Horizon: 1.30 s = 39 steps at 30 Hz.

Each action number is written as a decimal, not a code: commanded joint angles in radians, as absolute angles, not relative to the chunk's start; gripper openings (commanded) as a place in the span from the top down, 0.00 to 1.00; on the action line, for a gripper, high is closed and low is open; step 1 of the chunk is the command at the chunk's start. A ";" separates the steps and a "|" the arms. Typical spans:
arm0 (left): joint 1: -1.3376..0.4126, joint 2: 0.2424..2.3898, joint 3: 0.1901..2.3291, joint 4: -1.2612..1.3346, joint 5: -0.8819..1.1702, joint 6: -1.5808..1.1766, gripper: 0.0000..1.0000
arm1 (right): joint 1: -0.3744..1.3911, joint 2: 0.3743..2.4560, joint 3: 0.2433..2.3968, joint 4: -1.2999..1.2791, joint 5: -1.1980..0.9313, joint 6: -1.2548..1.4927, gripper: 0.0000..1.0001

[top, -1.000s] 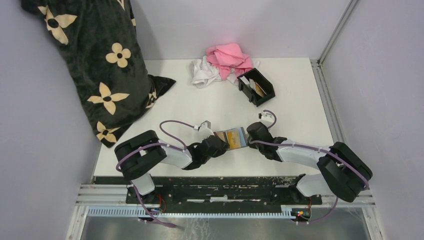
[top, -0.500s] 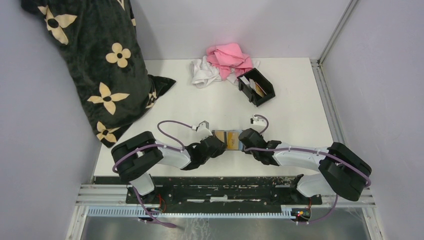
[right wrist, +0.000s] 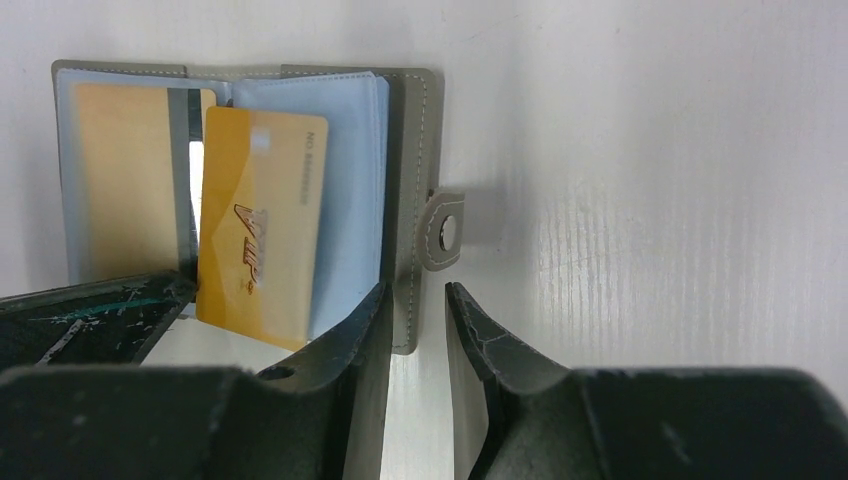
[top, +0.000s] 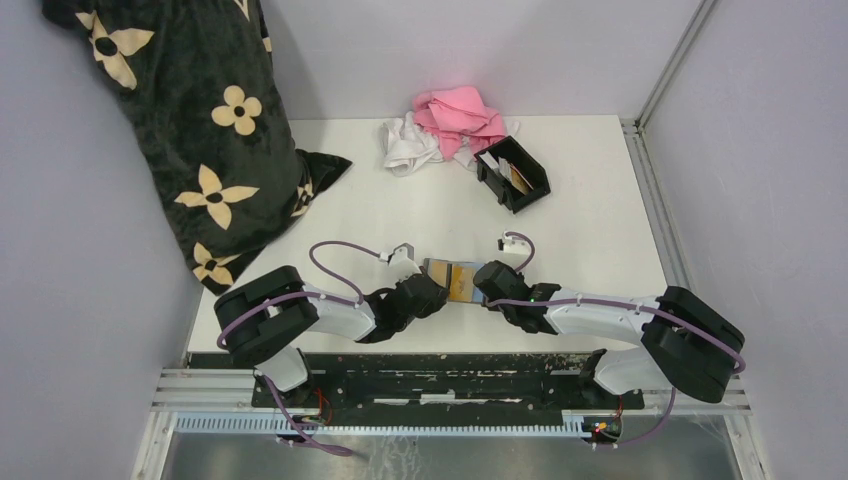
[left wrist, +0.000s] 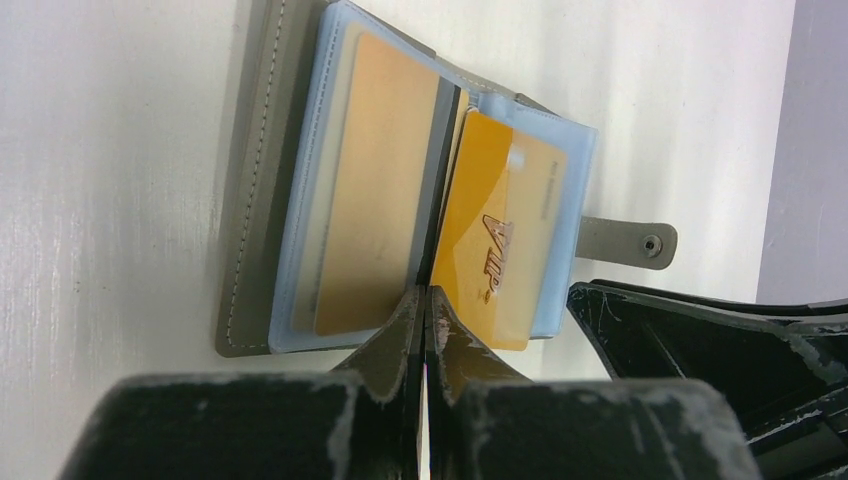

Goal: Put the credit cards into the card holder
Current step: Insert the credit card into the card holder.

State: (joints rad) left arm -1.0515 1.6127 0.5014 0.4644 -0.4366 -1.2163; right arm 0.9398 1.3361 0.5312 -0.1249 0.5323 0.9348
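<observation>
A grey folding wallet (top: 453, 276) lies open on the white table between my two grippers. Its blue sleeves hold a tan credit card (left wrist: 375, 180), and an orange credit card (right wrist: 260, 220) sticks partway out of the other sleeve. My left gripper (left wrist: 425, 292) is shut, its tips at the wallet's middle fold. My right gripper (right wrist: 416, 292) is open and straddles the wallet's outer cover edge by the snap tab (right wrist: 443, 232). The black card holder (top: 513, 173) stands at the back right with a white and a tan card in it.
A pink cloth (top: 460, 115) and a white cloth (top: 405, 148) lie bunched just left of the card holder. A black blanket with cream flowers (top: 190, 120) fills the back left. Grey walls close in the table, with a metal rail (top: 650, 200) along its right edge.
The right gripper has moved left to the wallet's right edge. The wallet and the left gripper have shifted slightly left and toward the near edge.
</observation>
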 commanded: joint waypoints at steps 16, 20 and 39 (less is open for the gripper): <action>-1.049 1.623 0.461 0.419 -0.408 -1.110 0.65 | 0.945 1.314 0.579 -0.134 0.571 0.939 0.68; -1.046 1.625 0.458 0.412 -0.404 -1.108 0.56 | 0.944 1.314 0.583 -0.139 0.573 0.936 0.68; -1.015 1.657 0.377 0.607 -0.300 -1.093 0.40 | 0.947 1.331 0.595 -0.140 0.565 0.939 0.68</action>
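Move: Just ahead and to the right of the left fingertips, which are shut at its near left edge, lies the gold credit card: middle about 3 cm farther out, 3 cm right and roughly 1 cm lower. The open card holder under it is centred some 3 cm ahead and 2 cm right; the tan card in its left pocket is about 3 cm ahead and 2 cm left. From the right hand, the gold card lies about 3 cm ahead and 6 cm left. Opening its fingers from shut to a little over half wide, the left hand lets go of the gold card's near left edge, shifts about 1 cm right and then rises some 1.5 cm, easing back slightly. It tilts only a few degrees, and the parted fingertips end around the card's near end. ##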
